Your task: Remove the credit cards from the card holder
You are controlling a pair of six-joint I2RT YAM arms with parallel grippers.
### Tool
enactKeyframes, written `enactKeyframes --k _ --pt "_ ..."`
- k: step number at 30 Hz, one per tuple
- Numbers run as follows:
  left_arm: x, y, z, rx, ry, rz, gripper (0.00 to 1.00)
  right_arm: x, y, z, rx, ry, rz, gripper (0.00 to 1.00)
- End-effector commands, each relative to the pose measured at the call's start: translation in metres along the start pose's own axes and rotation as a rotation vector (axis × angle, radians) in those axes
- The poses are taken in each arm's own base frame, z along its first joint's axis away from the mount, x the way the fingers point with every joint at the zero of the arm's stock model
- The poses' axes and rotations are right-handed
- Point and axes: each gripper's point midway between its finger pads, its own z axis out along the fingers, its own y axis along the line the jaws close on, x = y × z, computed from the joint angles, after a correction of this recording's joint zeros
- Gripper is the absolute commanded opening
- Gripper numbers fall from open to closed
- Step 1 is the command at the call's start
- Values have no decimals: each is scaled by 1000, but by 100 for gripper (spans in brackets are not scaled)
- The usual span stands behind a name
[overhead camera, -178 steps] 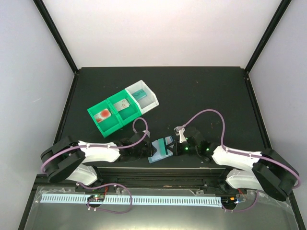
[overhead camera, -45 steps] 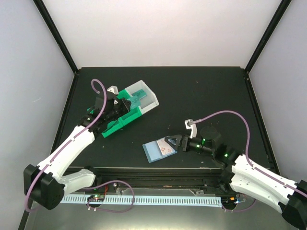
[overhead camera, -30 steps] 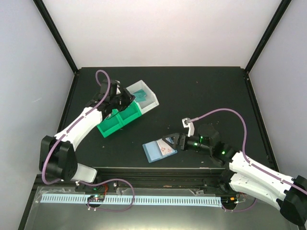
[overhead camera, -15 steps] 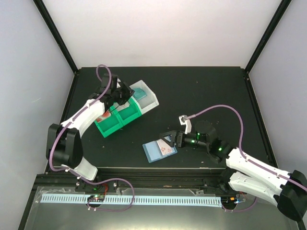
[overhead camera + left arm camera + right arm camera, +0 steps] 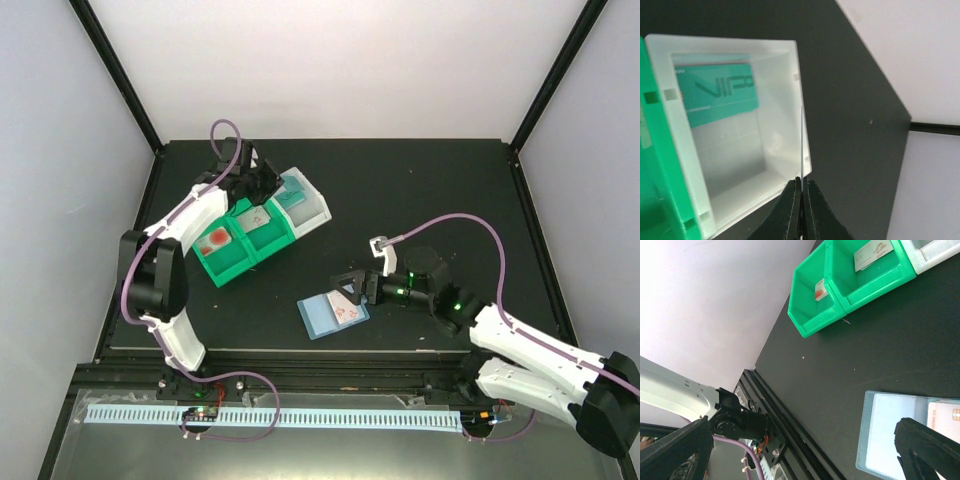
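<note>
The card holder [image 5: 322, 316] lies open near the table's front edge, with a pale credit card [image 5: 348, 311] in its right sleeve. In the right wrist view the card holder [image 5: 890, 432] and that card [image 5: 942, 416] sit low at the right. My right gripper [image 5: 350, 286] hovers open just over the holder, nothing between its fingers [image 5: 676, 452]. My left gripper [image 5: 264, 185] is over the white tray [image 5: 312, 208]. It is shut [image 5: 801, 186] on a thin credit card [image 5: 803, 145], seen edge-on above the tray's wall. A teal card [image 5: 715, 95] lies in that tray.
Two joined green trays [image 5: 236, 245] stand left of the white one, each holding a card [image 5: 872, 250]. The table's front rail [image 5: 785, 430] runs close under the right gripper. The back wall's corner posts rise at the table's far edge.
My left gripper has carried the card back and slightly to the left, from the card holder to over the white tray. My right gripper has risen over the holder, now open.
</note>
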Motion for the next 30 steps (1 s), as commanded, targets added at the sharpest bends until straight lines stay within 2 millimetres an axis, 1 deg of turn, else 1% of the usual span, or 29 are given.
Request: enactKeyframes --k 1,6,11,13,18,22,26,30 --pt "-2 10 9 -64 28 -6 2 -8 8 1 -14 -12 -28 100" --pt "-2 22 16 -107 25 -10 2 -7 1 4 22 -1 -36 100" --pt "-11 26 24 -137 -4 4 2 -8 3 6 26 15 -55 100" --pt "-14 28 25 -154 -14 16 2 -11 1 4 51 11 -70 100" --pt "-16 33 30 -174 -17 20 2 -17 8 2 55 9 -91 100" --pt "-18 39 36 -190 -23 12 2 -16 2 1 86 8 -79 100" --pt "-26 33 39 -189 -45 13 2 -14 0 -1 90 8 -79 100" --pt "-31 32 43 -190 -53 17 2 -20 1 -3 118 7 -94 100"
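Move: The left hand already holds a credit card edge-on. The white compartment it is bringing the card to has its middle about 4 cm ahead, 3 cm to the right and 17 cm below. The teal card lying in that compartment is some 7 cm ahead and 2 cm right; the green middle compartment is about 2 cm back and 5 cm left, both about as low. From the right hand, the white compartment lies roughly 30 cm ahead, 10 cm left and 18 cm below. The left hand lowers its pinched card about 5 cm towards the white compartment, sinking quickest at the start, then easing some 2.5 cm forward and a little left as the descent slows. The wrist tips roughly 10 degrees so that the fingers point more steeply down, and they stay shut on the card, whose touching the compartment can't be made out. ##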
